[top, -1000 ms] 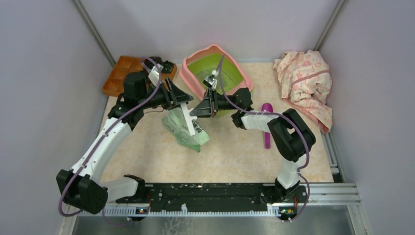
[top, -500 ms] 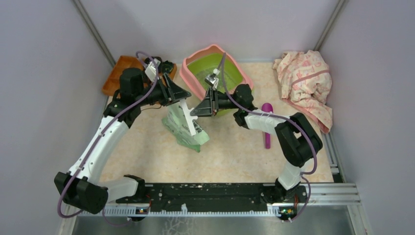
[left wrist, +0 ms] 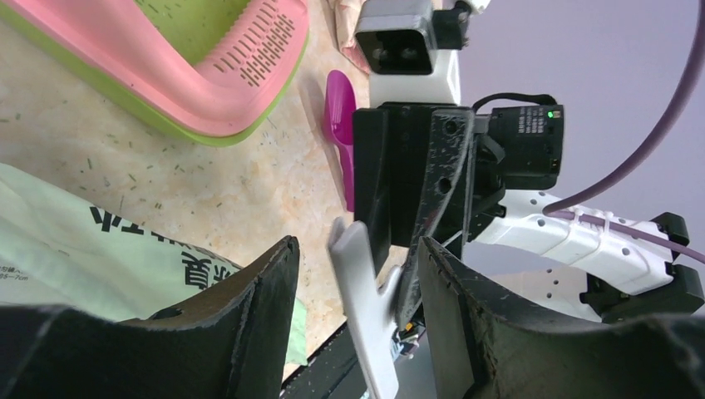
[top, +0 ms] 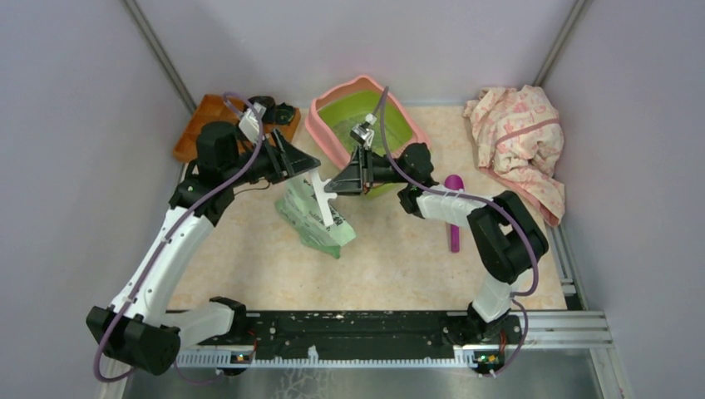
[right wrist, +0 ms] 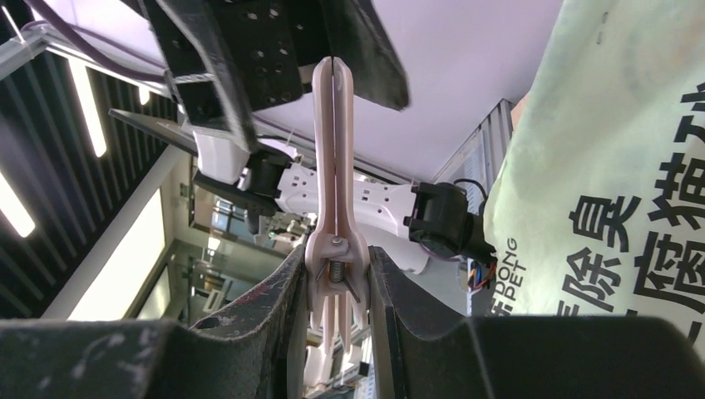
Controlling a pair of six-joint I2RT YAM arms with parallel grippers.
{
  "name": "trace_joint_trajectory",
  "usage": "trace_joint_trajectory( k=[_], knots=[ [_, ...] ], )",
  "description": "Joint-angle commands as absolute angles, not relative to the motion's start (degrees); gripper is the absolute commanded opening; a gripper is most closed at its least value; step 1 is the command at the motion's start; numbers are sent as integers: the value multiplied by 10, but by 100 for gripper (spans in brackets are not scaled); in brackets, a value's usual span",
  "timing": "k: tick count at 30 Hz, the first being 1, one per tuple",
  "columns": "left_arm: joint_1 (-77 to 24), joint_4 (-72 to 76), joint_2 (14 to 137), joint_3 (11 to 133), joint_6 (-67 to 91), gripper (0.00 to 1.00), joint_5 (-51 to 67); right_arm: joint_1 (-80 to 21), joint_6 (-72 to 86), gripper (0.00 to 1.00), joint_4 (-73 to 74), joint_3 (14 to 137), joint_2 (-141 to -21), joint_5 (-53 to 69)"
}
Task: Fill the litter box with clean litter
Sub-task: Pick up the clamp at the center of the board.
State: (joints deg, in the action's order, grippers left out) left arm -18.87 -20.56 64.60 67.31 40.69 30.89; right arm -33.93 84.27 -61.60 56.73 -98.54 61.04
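Note:
The litter box [top: 320, 125], a lime green basin with a pink rim, stands at the back centre; its slotted grate [left wrist: 259, 43] shows in the left wrist view. A few litter granules [left wrist: 125, 176] lie scattered on the table beside it. The pale green litter bag [top: 320, 229] lies in front of the box. Above the bag, my right gripper [right wrist: 337, 258] is shut on the spring end of a white clip [right wrist: 332, 150]. My left gripper [left wrist: 357, 249] is open, its jaws on either side of the clip's [left wrist: 366, 307] other end without closing on it.
A purple scoop [top: 453, 212] lies right of the bag. A crumpled patterned cloth [top: 520, 141] sits at the back right. An orange-brown wooden tray [top: 204, 125] is at the back left. Walls close in on three sides.
My left arm has shifted slightly left and back, and both grippers have risen a little with the clip between them. The bag and the box have not moved.

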Motion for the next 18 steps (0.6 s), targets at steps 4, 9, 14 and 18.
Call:
trace_joint_trajectory(
  k=[4, 9, 14, 18],
  knots=[
    [-187, -169, 636, 635, 413, 59, 346, -338, 910, 0, -740, 603, -997, 593],
    [-188, -156, 641, 626, 422, 54, 361, -339, 931, 0, -756, 611, -1009, 593],
    [-188, -149, 649, 630, 429, 28, 365, -342, 943, 0, -760, 606, -1013, 599],
    [-188, -163, 658, 645, 434, 17, 363, -342, 961, 7, -774, 593, -1015, 608]
  ],
)
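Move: My right hand already grips the clamp at its spring hinge, with the clamp's middle about 2 cm left of that hand. My left hand is open astride the clamp's long jaws, the clamp's middle some 4 cm back and 2 cm to its right at the same height. From the left hand, the litter bag stands roughly 3 cm back, straight below by about 24 cm; the litter box lies some 14 cm ahead, 11 cm right and 28 cm down. I shut my wide-open left fingers across the clamp's jaws, forward of the hinge, and pinch them. First that hand sinks about 2 cm while easing back and right by about 1 cm each, then it rises again by 1 cm as the fingers close. My right hand lifts about 1 cm early on, then holds still, keeping its grip. ##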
